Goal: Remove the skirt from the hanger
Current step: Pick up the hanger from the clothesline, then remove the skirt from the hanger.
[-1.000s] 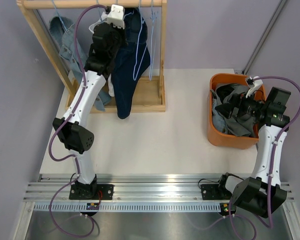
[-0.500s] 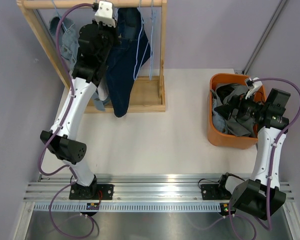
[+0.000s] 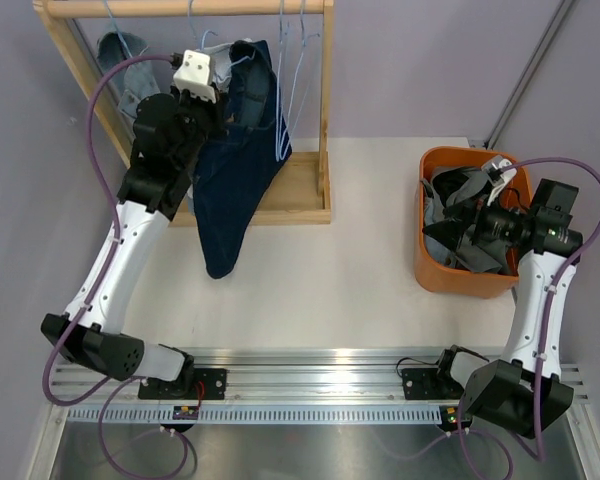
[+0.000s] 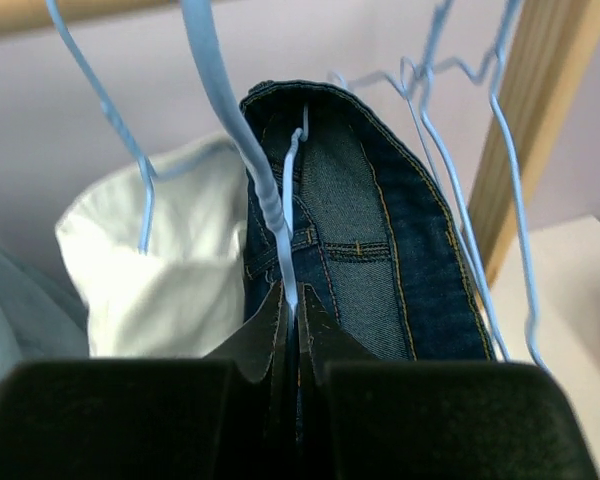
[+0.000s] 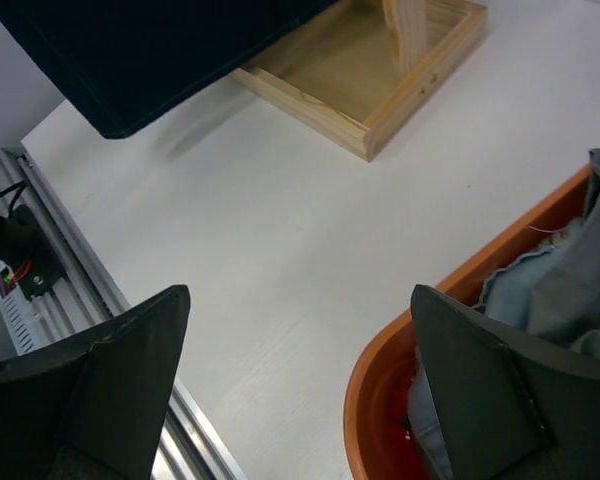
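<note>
A dark blue denim skirt (image 3: 238, 150) hangs from a light blue hanger (image 4: 265, 190), and its hem dangles over the table in front of the rack. My left gripper (image 3: 225, 68) is shut on the hanger's neck just above the waistband (image 4: 380, 250). In the left wrist view the black jaws (image 4: 295, 300) pinch the blue wire, and the hook runs up out of the frame. My right gripper (image 3: 442, 222) stands wide open over the near-left rim of the orange basket (image 3: 430, 270), with nothing between its fingers (image 5: 298, 292). The right wrist view catches the skirt's hem (image 5: 160, 50) at its top left.
The wooden clothes rack (image 3: 325, 100) stands at the back with several empty blue wire hangers (image 4: 480, 150), a white garment (image 4: 150, 270) and a light denim garment (image 3: 120, 60). The orange basket (image 5: 380, 370) holds grey and blue clothes. The rack's base tray (image 5: 400, 90) lies on the white table.
My left arm has swung back and to the left, away from the rail, carrying the hanger and skirt with it. The right gripper has stayed open over the basket.
</note>
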`<action>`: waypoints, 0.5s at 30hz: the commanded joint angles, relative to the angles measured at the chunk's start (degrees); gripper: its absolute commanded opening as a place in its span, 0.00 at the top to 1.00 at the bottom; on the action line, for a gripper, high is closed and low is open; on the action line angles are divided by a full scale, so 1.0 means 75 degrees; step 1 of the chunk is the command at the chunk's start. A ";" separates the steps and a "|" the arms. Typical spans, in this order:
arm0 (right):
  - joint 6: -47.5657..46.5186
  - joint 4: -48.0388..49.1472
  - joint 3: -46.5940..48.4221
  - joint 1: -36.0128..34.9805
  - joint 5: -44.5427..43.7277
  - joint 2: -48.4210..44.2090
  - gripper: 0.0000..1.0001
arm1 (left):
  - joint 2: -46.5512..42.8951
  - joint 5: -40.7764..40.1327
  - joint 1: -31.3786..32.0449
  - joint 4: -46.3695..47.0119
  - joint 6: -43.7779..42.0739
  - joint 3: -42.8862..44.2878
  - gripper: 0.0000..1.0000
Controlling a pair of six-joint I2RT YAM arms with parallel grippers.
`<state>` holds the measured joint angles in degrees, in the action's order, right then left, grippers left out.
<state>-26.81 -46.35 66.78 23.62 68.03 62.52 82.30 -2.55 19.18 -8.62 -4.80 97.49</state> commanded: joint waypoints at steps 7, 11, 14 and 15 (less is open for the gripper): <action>-0.2346 -0.2109 0.0963 -0.0744 0.0797 0.0324 0.01 | -0.2768 0.0937 -0.0014 -0.0558 0.0404 -0.2494 1.00; -0.0554 -0.0724 0.0647 -0.1552 -0.0127 0.0195 0.01 | -0.3823 0.1276 -0.0014 -0.1345 0.0755 -0.3585 1.00; 0.0557 0.0130 0.0471 -0.2127 -0.0235 0.0195 0.01 | -0.4503 0.2036 -0.0014 -0.1802 0.1061 -0.4393 1.00; 0.0945 0.0458 0.0262 -0.2257 -0.0293 0.0137 0.01 | -0.4632 0.2642 -0.0014 -0.1989 0.1085 -0.4583 1.00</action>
<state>-30.30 -51.75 70.63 9.50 68.18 64.60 50.72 7.31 19.11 -22.24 0.40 66.46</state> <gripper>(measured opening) 0.993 0.030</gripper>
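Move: The left fingers already grip the hanger, with the dark skirt's middle about 4 cm right of them and 15 below. It is bound for the clear middle of the table, roughly 20 cm back, 14 right and 45 down. From the left hand, the white skirt hangs some 11 ahead, 3 left, 8 below; the empty hangers 8 ahead, 10 right. From the right hand, the dark skirt is about 13 ahead, 34 left, 4 higher; the orange basket 5 ahead, 7 right, 22 below. Still pinching the hanger, the left hand pulls it and the dark skirt back and down, away from the rack, about 15 cm back and 11 down, its fingers tipping some 15 degrees lower and swinging a little clockwise. The right hand, wide open and empty, shifts left from the basket towards the skirt, easing slightly back at first and turning counter-clockwise. ##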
